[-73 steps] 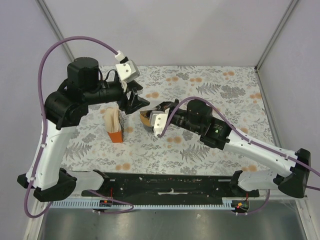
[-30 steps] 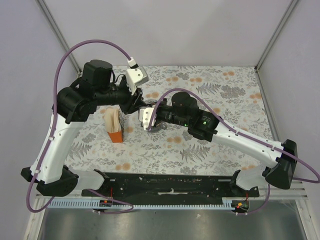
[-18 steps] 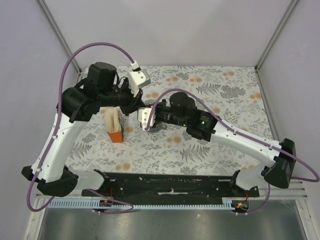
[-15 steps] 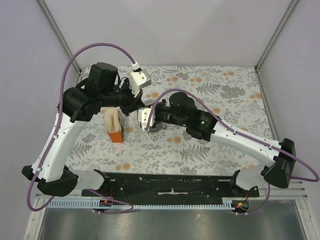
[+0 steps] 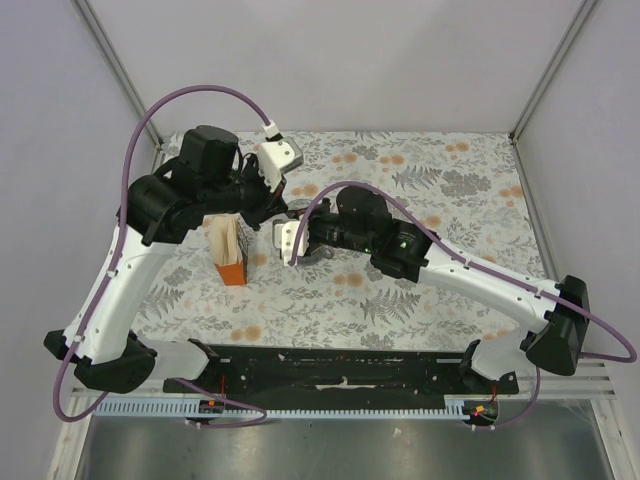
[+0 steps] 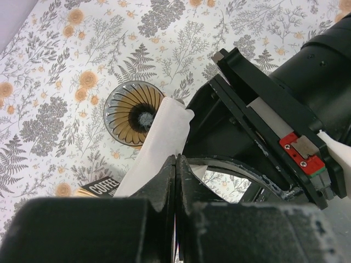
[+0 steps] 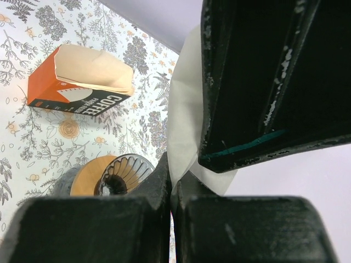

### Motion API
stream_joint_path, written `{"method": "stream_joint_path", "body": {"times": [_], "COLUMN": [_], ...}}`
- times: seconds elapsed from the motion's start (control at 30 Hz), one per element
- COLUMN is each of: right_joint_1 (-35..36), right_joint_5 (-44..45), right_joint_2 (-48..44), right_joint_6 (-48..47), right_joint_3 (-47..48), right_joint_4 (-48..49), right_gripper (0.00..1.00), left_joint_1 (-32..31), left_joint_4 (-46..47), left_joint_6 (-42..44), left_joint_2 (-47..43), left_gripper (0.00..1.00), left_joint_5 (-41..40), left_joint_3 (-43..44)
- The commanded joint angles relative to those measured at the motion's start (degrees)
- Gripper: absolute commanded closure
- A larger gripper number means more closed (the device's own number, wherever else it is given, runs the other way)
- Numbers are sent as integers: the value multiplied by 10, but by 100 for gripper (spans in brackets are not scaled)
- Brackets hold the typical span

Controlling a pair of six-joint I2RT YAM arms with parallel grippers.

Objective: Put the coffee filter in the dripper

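Observation:
The coffee filter is a thin white paper piece held in the air between both grippers. My left gripper is shut on one edge of it. My right gripper is shut on its other edge, and its black body crowds the right of the left wrist view. The dripper, orange-tan with a dark ribbed cone, stands on the floral cloth just below the filter and also shows in the right wrist view. From the top camera the arms hide the dripper.
The orange-and-tan filter packet stands left of the grippers, open at the top. The floral cloth covers the table, with grey walls behind it. The two arms cross closely over the middle of the cloth.
The right arm has swung left and met the left gripper above the dripper. The left gripper has closed on the filter. In the last half second both arms barely moved.

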Motion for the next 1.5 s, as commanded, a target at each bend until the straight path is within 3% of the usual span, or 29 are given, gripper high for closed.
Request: {"method": "stream_joint_path", "body": {"times": [0.0,0.2,0.4,0.67,0.97,1.47], "right_joint_1": [5,7,8,8,10,10], "right_joint_5": [-18,-29,-31,-35,-22,1], "right_joint_2": [-1,0,4,11,14,16], "right_joint_6": [-13,-28,-29,-25,-30,-34], "right_joint_3": [20,20,23,29,33,34], "right_joint_4": [-26,-42,-44,-46,-51,-53], "right_gripper": [100,100,100,100,100,100], "left_joint_1": [7,7,7,6,6,6], "left_joint_4": [40,43,28,32,15,-53], "left_joint_6": [-14,-8,-1,-2,-11,21], "left_joint_2": [-12,-10,-12,-10,5,17], "left_gripper": [98,98,97,70,60,66], "left_joint_5": [-67,-81,-33,-21,5,39], "left_joint_3": [16,11,-18,-32,-4,-20]}}
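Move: The dripper stands on its carafe about 10 cm ahead of the left hand, roughly 1 cm to its right and some 23 cm below; the carafe's middle is another 8 cm lower. From the right hand the dripper is about 8 cm ahead, level sideways and 19 cm down. The coffee filter box lies some 16 cm left and 6 cm ahead of the left hand, about 30 cm below it. The left fingers let go of their pinch on the filter, opening to about a third of their range and staying around the paper, while the right hand keeps its shut grip. Both hands sink some 3 cm towards the dripper, the right easing about 1 cm back and tipping its fingers down about 5 degrees, the left rising slightly before sinking again. ##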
